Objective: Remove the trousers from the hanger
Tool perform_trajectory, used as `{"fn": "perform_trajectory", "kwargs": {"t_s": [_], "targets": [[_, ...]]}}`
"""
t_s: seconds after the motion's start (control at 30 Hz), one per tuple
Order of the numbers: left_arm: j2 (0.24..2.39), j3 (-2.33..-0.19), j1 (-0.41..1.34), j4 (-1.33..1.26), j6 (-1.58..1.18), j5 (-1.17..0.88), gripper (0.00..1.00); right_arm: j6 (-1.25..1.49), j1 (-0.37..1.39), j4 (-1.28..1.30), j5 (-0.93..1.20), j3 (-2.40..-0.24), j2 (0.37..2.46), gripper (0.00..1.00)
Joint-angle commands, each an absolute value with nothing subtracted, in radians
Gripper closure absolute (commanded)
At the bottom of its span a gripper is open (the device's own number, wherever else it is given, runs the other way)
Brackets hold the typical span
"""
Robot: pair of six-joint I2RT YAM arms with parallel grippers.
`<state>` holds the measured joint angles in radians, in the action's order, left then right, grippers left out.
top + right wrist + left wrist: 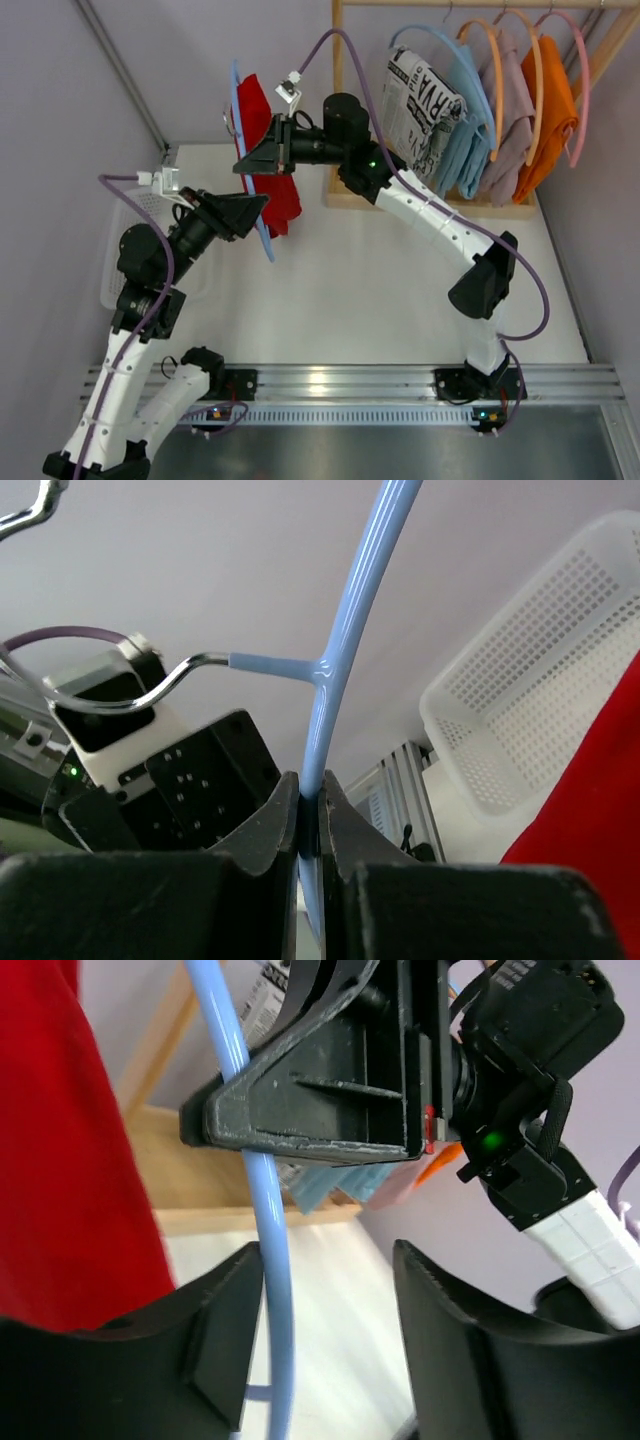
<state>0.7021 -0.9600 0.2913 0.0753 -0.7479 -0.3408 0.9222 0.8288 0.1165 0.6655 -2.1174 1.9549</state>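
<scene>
The red trousers (268, 125) hang on a light blue hanger (264, 238) held in the air above the table. My right gripper (243, 163) is shut on the hanger's bar; in the right wrist view the bar (345, 650) is pinched between the tips (310, 810), with red cloth (590, 820) at the lower right. My left gripper (262, 205) is open just below. In the left wrist view (330, 1310) the hanger bar (268, 1220) passes between its fingers, close to the left finger (225, 1330). The red trousers (70, 1140) hang to the left.
A wooden rack (338, 110) at the back holds hangers with black-print white (420, 105), light blue (465, 140), mauve (510, 110) and orange (550, 110) trousers. A white perforated basket (125, 230) sits at the table's left, behind my left arm; it also shows in the right wrist view (540, 680).
</scene>
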Motion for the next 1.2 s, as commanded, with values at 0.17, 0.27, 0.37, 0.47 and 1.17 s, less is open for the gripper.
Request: {"fn": "perform_trajectory", "kwargs": {"t_s": [0.17, 0.27, 0.37, 0.47, 1.17], "targets": [[0.580, -1.063, 0.284, 0.176, -0.414, -0.137, 0.29, 0.891, 0.805, -0.081, 0.773, -2.131, 1.841, 1.00], [0.549, -1.049, 0.284, 0.239, -0.347, -0.068, 0.20, 0.916, 0.801, -0.068, 0.758, -2.140, 1.829, 1.00], [0.480, -0.980, 0.285, 0.255, -0.270, -0.109, 0.17, 0.940, 0.796, -0.040, 0.732, -2.163, 1.819, 1.00], [0.396, -0.882, 0.285, 0.258, -0.186, -0.199, 0.14, 0.969, 0.795, -0.003, 0.694, -2.186, 1.804, 1.00], [0.390, -0.548, 0.285, 0.011, -0.084, -0.275, 0.15, 1.063, 0.784, 0.184, 0.506, -2.255, 1.812, 1.00]]}}
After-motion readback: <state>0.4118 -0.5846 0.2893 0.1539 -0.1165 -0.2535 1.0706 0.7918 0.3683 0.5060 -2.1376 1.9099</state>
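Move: The lower end of the red trousers hangs about 4 cm ahead of the left hand, 3 cm to its right and 12 cm below. The right gripper pinches the blue hanger some 4 cm ahead, 3 cm left and 3 cm above the left hand. From the right hand, that trouser end is level fore and aft, about 6 cm to the right and 15 cm down. Left opens wider, leaves the hanger up-left, then sinks about 18 cm towards the trousers' hem; right keeps pinching. ##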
